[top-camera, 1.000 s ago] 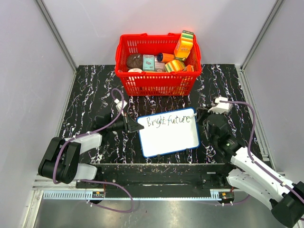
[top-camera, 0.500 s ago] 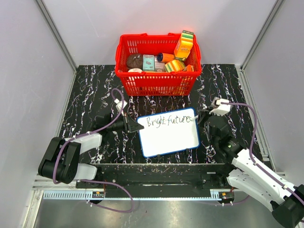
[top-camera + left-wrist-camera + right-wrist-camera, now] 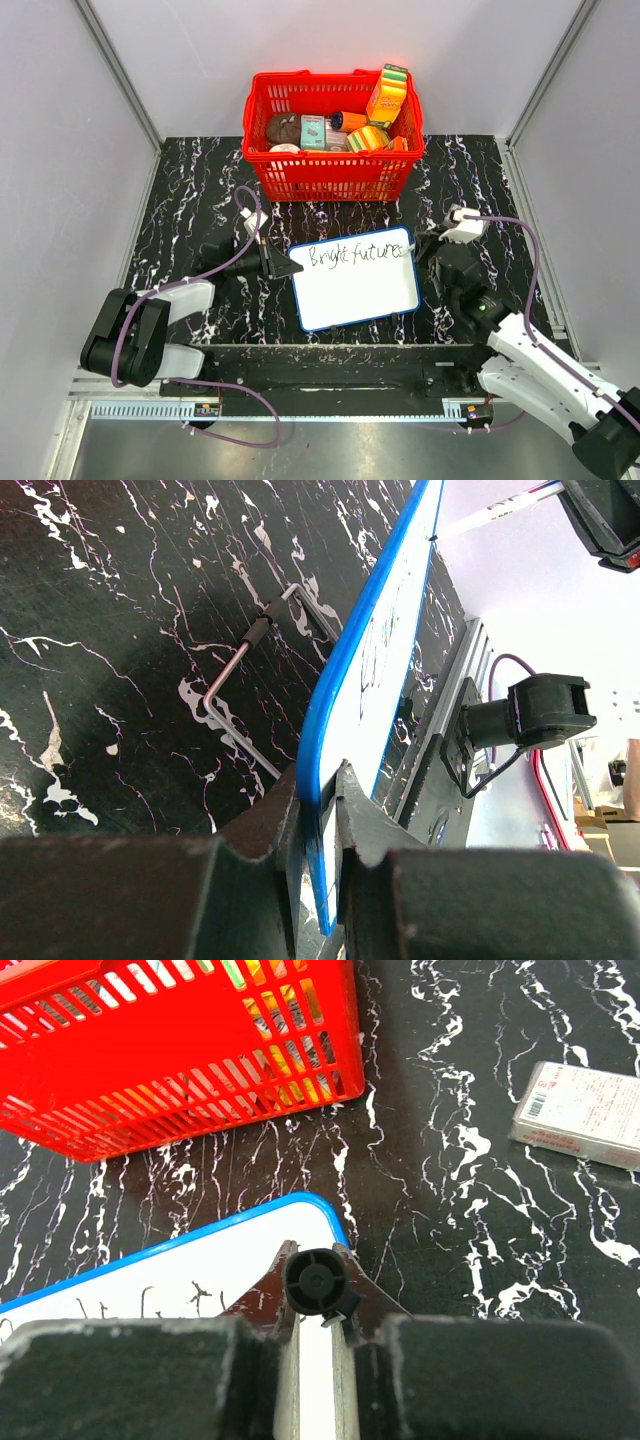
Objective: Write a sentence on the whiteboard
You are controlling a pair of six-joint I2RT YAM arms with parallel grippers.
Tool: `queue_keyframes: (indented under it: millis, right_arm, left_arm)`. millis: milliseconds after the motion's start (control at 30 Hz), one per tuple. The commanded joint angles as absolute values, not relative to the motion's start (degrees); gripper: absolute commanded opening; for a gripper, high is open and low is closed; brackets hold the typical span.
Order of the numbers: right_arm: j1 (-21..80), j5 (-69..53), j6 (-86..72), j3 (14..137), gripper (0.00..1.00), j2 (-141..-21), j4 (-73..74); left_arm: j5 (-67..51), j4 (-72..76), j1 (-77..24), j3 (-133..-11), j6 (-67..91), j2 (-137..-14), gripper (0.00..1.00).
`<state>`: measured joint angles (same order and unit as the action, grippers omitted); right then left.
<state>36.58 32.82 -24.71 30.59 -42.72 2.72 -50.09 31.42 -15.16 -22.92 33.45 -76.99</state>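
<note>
The whiteboard [image 3: 355, 285], white with a blue rim, lies tilted on the black marbled table. Its top line carries the sentence [image 3: 357, 254] in thin black marker, reading "Bright futures". My left gripper [image 3: 288, 268] is shut on the board's left edge; the left wrist view shows the blue rim [image 3: 366, 645] pinched between the fingers [image 3: 352, 810]. My right gripper [image 3: 428, 250] hovers at the board's upper right corner, shut on a marker [image 3: 316, 1282] whose black end faces the camera. The tip is hidden below the jaws, over the whiteboard [image 3: 200, 1265].
A red basket [image 3: 333, 165] full of groceries stands just behind the board. A bent metal wire [image 3: 243, 670] lies on the table under the board's raised side. A small flat packet [image 3: 585, 1112] rests on the table to the right.
The lettering has grown from "future" to "futures". My right gripper with the marker has barely moved at the end of the top line. The left gripper holds still.
</note>
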Motion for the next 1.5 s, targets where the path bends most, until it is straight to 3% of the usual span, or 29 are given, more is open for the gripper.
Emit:
queue_keyframes:
  millis: [0,333,600,767,1300,1467]
  right_arm:
    - [36.3,30.9,-25.9,30.3,0.00,-42.7,2.5]
    - [36.3,27.6,-27.0,32.9,0.00,-28.7,9.0]
    - [37.2,20.0,-27.6,35.5,0.00,-36.0,5.4]
    - [42.8,21.6,-27.4,37.8,0.00,-41.7,1.3]
    - [75.4,50.5,-17.7,41.3,0.00,-58.0,-13.0]
    - [78.5,54.7,-11.8,40.3,0.00,-62.9,-25.7]
  left_arm:
    - [-43.4,29.4,-14.9,-23.1,27.0,-78.7,0.00]
    - [-43.4,29.4,-14.9,-23.1,26.9,-78.6,0.00]
    - [-43.3,29.4,-14.9,-23.0,27.0,-78.4,0.00]
    - [-43.3,29.4,-14.9,-23.0,27.0,-78.4,0.00]
    - [-43.3,29.5,-14.9,-23.0,27.2,-78.1,0.00]
    - [-43.5,29.6,-14.9,-23.0,27.2,-78.3,0.00]
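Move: The right hand holds the marker with its tip at the end of the written "Bright futures". The blank spot below "Bright", where the second line would start, is about 22 cm to its left, 10 cm back and 8 cm lower; the middle of the written line is some 16 cm left and 1 cm back. The clear box lies about 14 cm right and 8 cm ahead, on the table. From the left hand, that blank spot is about 7 cm right and 4 cm back. The marker tip comes off the board at the end of the word as the right hand lifts about 5 cm and draws back a little. The hand then dips and sweeps some 19 cm left and about 9 cm back in all, over the board towards the blank space below "Bright", turning nearly 30 degrees counter-clockwise. It keeps its grip on the marker while the left fingers keep pinching the board's left edge. ##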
